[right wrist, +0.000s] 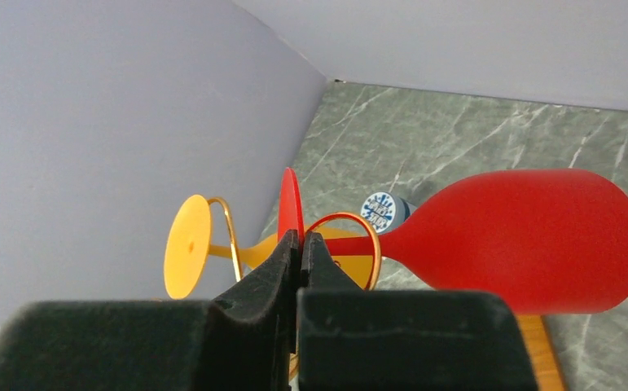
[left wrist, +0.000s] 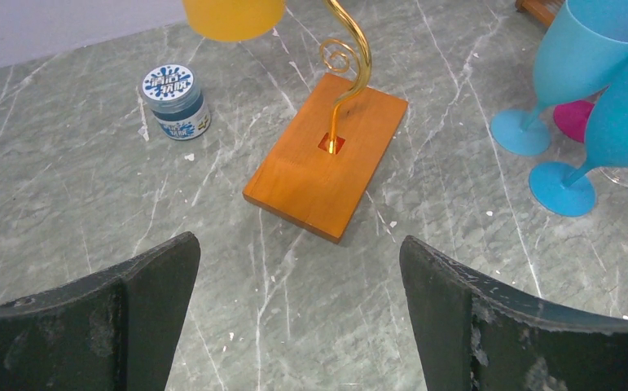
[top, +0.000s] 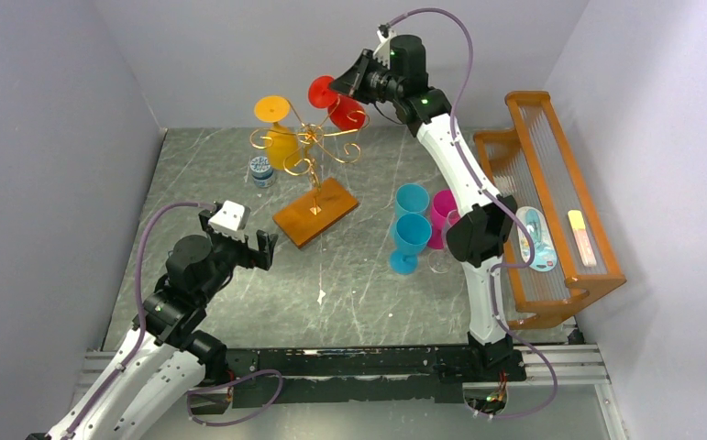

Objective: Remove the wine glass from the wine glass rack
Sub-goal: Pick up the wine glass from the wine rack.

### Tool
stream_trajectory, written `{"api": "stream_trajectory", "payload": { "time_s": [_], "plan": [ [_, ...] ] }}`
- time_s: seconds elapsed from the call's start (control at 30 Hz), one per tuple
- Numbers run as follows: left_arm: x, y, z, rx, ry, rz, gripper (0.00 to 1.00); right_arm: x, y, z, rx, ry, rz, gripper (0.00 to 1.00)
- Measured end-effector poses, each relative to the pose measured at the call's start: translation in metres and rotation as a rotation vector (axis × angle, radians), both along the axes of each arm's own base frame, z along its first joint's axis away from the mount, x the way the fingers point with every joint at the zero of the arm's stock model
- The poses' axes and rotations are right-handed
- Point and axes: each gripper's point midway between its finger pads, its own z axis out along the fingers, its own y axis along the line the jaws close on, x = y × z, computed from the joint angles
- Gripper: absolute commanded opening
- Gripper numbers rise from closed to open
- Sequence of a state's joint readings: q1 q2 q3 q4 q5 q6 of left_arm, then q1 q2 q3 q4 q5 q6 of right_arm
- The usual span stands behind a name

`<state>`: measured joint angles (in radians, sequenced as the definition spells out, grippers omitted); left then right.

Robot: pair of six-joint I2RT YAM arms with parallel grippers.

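The wine glass rack (top: 315, 151) is a gold wire tree on a brown wooden base (left wrist: 327, 159). A red wine glass (right wrist: 530, 240) hangs upside down from its right arm, the stem inside a gold wire loop (right wrist: 361, 224). My right gripper (right wrist: 300, 240) is shut on the edge of the red glass's round foot (right wrist: 291, 199), high at the back (top: 336, 87). A yellow wine glass (top: 281, 142) hangs on the left arm. Well above the table in front of the base, my left gripper (left wrist: 298, 269) stands wide open and holds nothing.
A small blue-lidded jar (left wrist: 176, 102) stands left of the rack. Two blue glasses (top: 411, 229) and a pink one (top: 443, 213) stand upright by the right arm. An orange wooden frame (top: 551, 211) with clear rods lines the right wall. Walls close in on three sides.
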<state>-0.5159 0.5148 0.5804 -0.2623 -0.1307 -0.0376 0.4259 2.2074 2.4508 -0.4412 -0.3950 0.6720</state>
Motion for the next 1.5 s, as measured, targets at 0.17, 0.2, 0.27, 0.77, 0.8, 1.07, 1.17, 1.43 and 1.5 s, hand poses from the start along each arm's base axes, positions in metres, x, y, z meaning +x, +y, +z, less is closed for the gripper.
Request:
{"api": "stream_trajectory", "payload": {
  "time_s": [0.17,0.2,0.27,0.77,0.8,1.07,1.17,1.43,1.5],
  "plan": [
    [0.000,0.000,0.000,0.000,0.000,0.000,0.97,-0.002,0.000,0.008,0.057,0.026,0.005,0.00],
    [0.000,0.000,0.000,0.000,0.000,0.000,0.97,-0.002,-0.001,0.010,0.065,0.032,0.004,0.00],
    [0.000,0.000,0.000,0.000,0.001,0.000,0.97,-0.004,-0.005,0.012,0.081,0.045,0.000,0.00],
    [-0.002,0.001,0.005,-0.005,-0.019,-0.004,0.97,-0.020,-0.012,0.013,0.113,0.102,0.043,0.00],
    [-0.003,0.001,0.006,-0.007,-0.023,-0.004,0.97,-0.022,-0.011,0.015,0.116,0.101,0.051,0.00],
    [-0.003,0.002,0.008,-0.005,-0.032,-0.004,0.97,-0.031,-0.007,0.026,0.134,0.088,0.105,0.00],
    [-0.003,0.003,0.007,0.000,-0.030,-0.001,0.97,-0.033,-0.005,0.027,0.136,0.089,0.116,0.00],
    [-0.002,0.003,0.006,0.002,-0.028,0.001,0.97,-0.041,0.010,0.025,0.134,0.097,0.151,0.00],
    [-0.002,0.003,0.006,0.003,-0.028,0.002,0.97,-0.043,0.012,0.024,0.134,0.101,0.155,0.00]
  ]
}}
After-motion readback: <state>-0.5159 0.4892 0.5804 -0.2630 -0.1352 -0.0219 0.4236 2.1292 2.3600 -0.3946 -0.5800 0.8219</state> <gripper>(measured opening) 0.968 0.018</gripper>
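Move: The right hand already has the upside-down red wine glass by the rim of its foot, the glass's middle about 8 cm below, 2 cm ahead and 1 cm left. The rack's gold hub lies some 8 cm back, 6 cm left and 5 cm below this hand; the hanging yellow wine glass is about 15 cm left, 3 cm back and 10 cm down. From the left hand, the red glass is roughly 30 cm ahead, 16 cm right and 6 cm higher. The shut right fingertips keep their pinch on the red glass's foot and carry it beside the rack. The hand first lifts nearly 2 cm, easing slightly right, then draws back towards the hub, some 4 cm in all, still rising a little and slipping left about 2 cm at the end, while turning some 10 degrees, counter-clockwise with its left side lifting. ##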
